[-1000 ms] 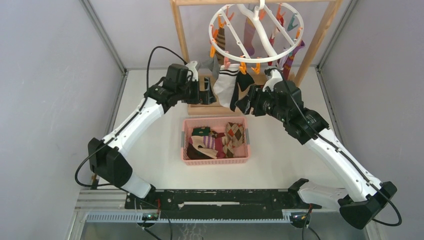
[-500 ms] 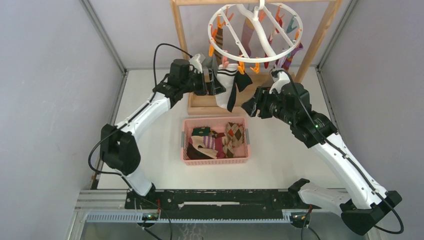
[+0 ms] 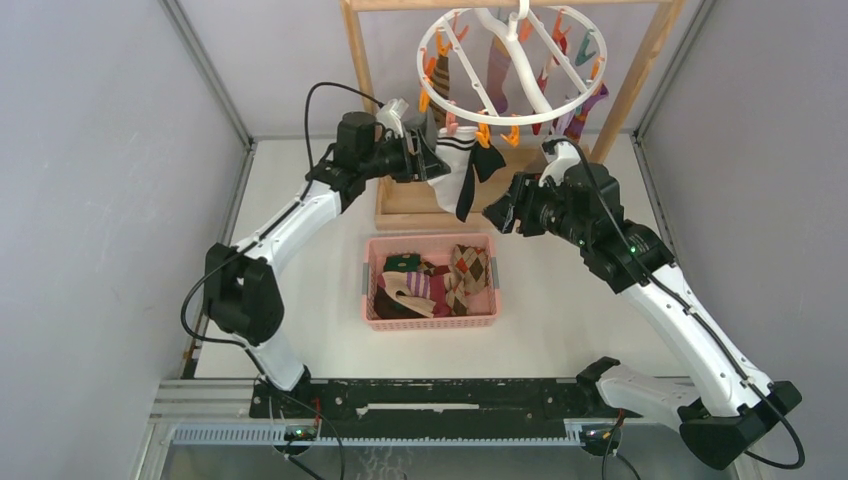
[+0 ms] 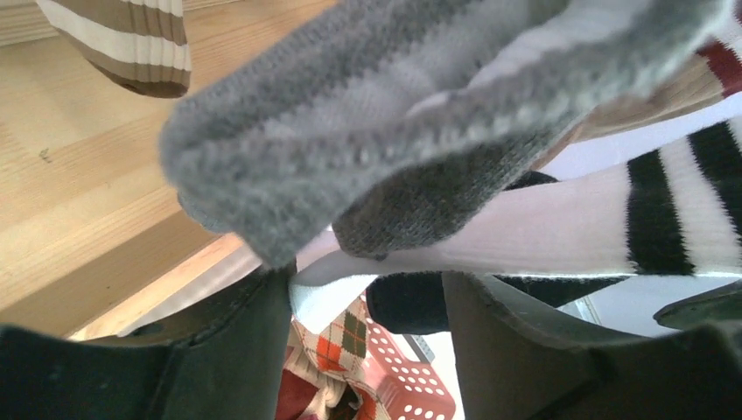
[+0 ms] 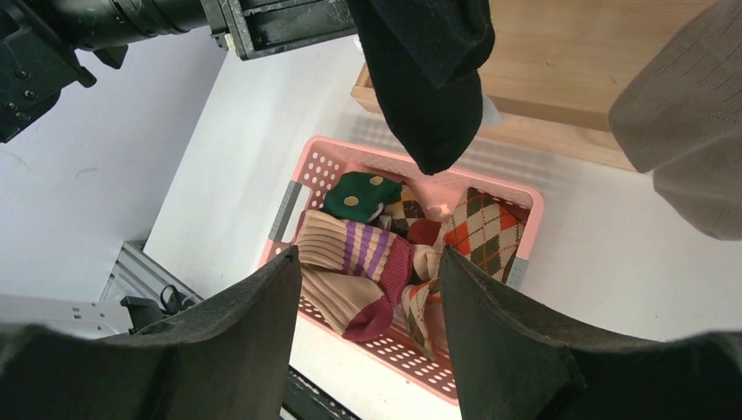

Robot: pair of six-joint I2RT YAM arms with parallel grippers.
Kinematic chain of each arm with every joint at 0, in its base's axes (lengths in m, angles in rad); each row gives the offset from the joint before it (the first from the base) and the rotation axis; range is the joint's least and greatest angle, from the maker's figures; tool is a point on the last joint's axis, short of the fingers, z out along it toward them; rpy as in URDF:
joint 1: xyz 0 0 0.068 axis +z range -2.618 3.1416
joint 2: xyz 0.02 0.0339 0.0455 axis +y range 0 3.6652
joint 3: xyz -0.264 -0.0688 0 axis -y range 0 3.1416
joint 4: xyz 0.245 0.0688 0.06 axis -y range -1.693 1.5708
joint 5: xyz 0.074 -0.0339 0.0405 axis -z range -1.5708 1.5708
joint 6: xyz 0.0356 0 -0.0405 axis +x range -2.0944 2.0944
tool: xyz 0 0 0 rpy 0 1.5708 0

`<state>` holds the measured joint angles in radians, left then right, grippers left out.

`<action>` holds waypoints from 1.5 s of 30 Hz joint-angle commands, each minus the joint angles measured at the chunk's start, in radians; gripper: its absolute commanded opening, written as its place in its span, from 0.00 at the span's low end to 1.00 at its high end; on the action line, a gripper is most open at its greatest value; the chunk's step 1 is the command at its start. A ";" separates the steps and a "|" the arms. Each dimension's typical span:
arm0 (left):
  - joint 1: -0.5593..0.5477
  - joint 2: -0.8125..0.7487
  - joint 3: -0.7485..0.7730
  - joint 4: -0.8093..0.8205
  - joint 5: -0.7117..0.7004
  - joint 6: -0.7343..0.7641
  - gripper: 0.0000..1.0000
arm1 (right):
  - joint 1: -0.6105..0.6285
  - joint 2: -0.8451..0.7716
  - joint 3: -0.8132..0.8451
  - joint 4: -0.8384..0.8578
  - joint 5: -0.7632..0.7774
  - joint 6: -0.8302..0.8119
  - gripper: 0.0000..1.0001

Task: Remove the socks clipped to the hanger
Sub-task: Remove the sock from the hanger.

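Observation:
The hanger (image 3: 522, 62), a white ring with orange and teal clips, hangs from the wooden rack with several socks clipped to it. My left gripper (image 3: 428, 160) is up against a white sock with black stripes (image 3: 452, 178) at the ring's near left. In the left wrist view the jaws (image 4: 366, 276) stand apart, with that white sock's end (image 4: 322, 293) and a black sock's toe (image 4: 407, 302) between them. A grey sock (image 4: 350, 149) hangs just above. My right gripper (image 3: 503, 212) is open and holds nothing, below a black sock (image 5: 429, 79).
A pink basket (image 3: 430, 322) with several loose socks sits below the hanger, seen also between the right fingers (image 5: 302, 188). The wooden rack's post (image 3: 360, 60) and base board (image 3: 400, 215) stand behind it. A beige sock (image 5: 682, 149) hangs at the right.
My left gripper has moved right and up to the white striped sock, and its jaws have narrowed around the sock ends. The right arm drew back slightly to the right, then held still.

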<state>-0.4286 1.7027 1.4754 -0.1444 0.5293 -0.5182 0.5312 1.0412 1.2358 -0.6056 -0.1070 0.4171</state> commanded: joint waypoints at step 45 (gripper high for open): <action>-0.057 -0.241 0.292 -0.493 -0.050 0.011 0.00 | 0.001 -0.040 0.005 0.034 -0.073 0.019 0.66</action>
<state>-0.4629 1.5047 1.6741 -0.5789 0.4808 -0.5220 0.5262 1.0370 1.2358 -0.6239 -0.1562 0.4213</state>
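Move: The white striped sock's middle lies about 2 cm right of the left hand, 1 cm ahead and 3 above. The black sock hangs some 7 cm to the hand's right, level ahead and 1 cm above; the grey sock is about 3 cm ahead, 4 left and 4 above. From the right hand, the white sock lies some 10 cm ahead, 10 left and roughly level. The left fingers shut on the white sock, then pull it back about 7 cm and up as far. ##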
